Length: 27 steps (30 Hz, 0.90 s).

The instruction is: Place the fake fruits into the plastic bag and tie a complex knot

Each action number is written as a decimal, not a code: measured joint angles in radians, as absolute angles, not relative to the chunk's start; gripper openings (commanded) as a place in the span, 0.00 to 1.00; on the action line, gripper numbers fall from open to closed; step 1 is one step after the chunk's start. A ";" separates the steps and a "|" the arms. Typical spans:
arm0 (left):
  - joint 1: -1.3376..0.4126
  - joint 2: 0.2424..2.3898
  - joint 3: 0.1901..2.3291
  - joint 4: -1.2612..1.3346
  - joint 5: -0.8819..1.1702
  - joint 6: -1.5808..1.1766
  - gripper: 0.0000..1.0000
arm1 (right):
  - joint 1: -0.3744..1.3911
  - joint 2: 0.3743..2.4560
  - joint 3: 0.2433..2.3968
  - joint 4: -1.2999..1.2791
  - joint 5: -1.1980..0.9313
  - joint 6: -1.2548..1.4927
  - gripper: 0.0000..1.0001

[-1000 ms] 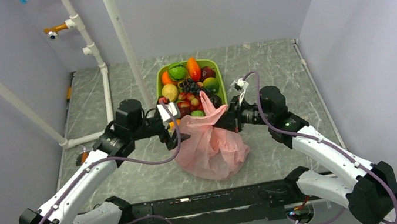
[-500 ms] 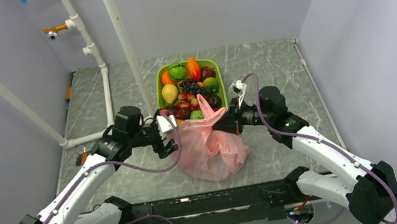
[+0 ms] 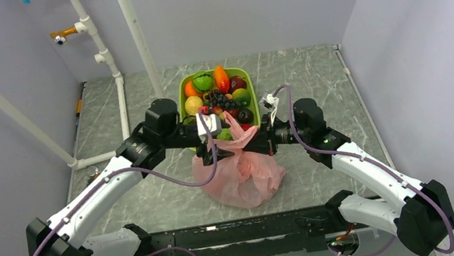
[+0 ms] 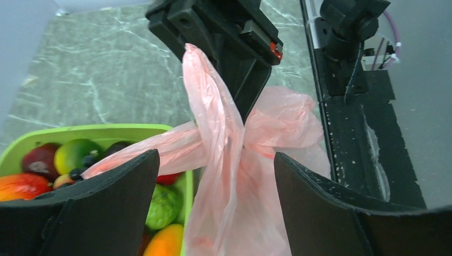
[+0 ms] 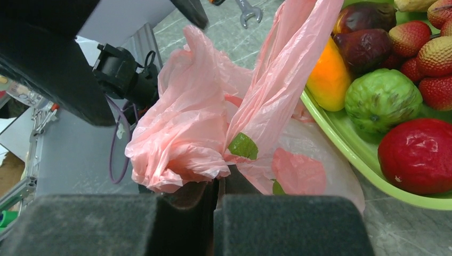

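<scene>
The pink plastic bag (image 3: 242,172) lies in front of the lime-green tray (image 3: 181,99), which holds several fake fruits (image 3: 217,89). My right gripper (image 3: 260,139) is shut on the bag's gathered top (image 5: 181,144). Red and green fruit shapes (image 5: 298,173) show through the film. My left gripper (image 3: 206,150) stands open, its fingers (image 4: 122,192) on either side of an upright handle strip (image 4: 210,117) without pinching it. The two handle strips cross in a twisted bunch (image 4: 242,130) at the right gripper's tips (image 4: 242,101); whether it is a tight knot I cannot tell.
White pipes (image 3: 114,83) stand at the table's back left. Grey walls close in both sides. The tray's near rim (image 5: 341,144) touches the bag. A black rail (image 4: 352,133) runs along the table's near edge.
My left arm has shifted a little right and up, near the bag's top handles. The right gripper kept its hold and barely moved.
</scene>
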<state>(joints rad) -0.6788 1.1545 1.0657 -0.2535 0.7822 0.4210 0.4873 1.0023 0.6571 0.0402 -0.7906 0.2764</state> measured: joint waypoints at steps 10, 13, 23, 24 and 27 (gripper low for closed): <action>-0.725 1.270 1.079 -0.233 0.736 0.398 0.34 | 0.487 1.002 0.674 -0.001 -0.805 0.259 0.25; -0.727 1.303 1.095 -0.250 0.727 0.405 0.20 | 0.487 1.002 0.674 -0.007 -0.815 0.251 0.38; -0.728 1.308 1.095 -0.269 0.759 0.435 0.00 | 0.487 0.986 0.672 -0.083 -0.820 0.205 0.82; -0.728 1.308 1.095 -0.270 0.767 0.441 0.00 | 0.487 0.981 0.667 -0.082 -0.821 0.204 0.82; -0.729 1.308 1.095 -0.275 0.793 0.464 0.00 | 0.487 0.978 0.652 -0.078 -0.822 0.205 0.80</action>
<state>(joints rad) -0.7292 1.3083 1.0950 -0.2749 0.7933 0.4644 0.4873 0.9779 0.6521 -0.0780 -0.8215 0.2047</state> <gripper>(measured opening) 0.010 0.813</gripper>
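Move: The plastic bag's gathered neck is still pinched in the right hand's shut fingers, right at that hand's point; from the open left hand it lies about 3 cm to the right and some 5 cm below, neither ahead nor back. The bag body lies about 5 cm back, 2 cm to the right and roughly 20 cm below the left hand. The fruit basket's middle is some 18 cm ahead of the left hand, 2 cm to its left and about 24 cm below. The bag's gathered neck is taken over by the left hand, which sinks about 4 cm and eases some 2 cm to the right towards the right fingers, shutting its wide-open fingers to pinch the plastic beside them. Meanwhile the right hand opens wide to let go of the neck and eases back and down by about 2 cm. ##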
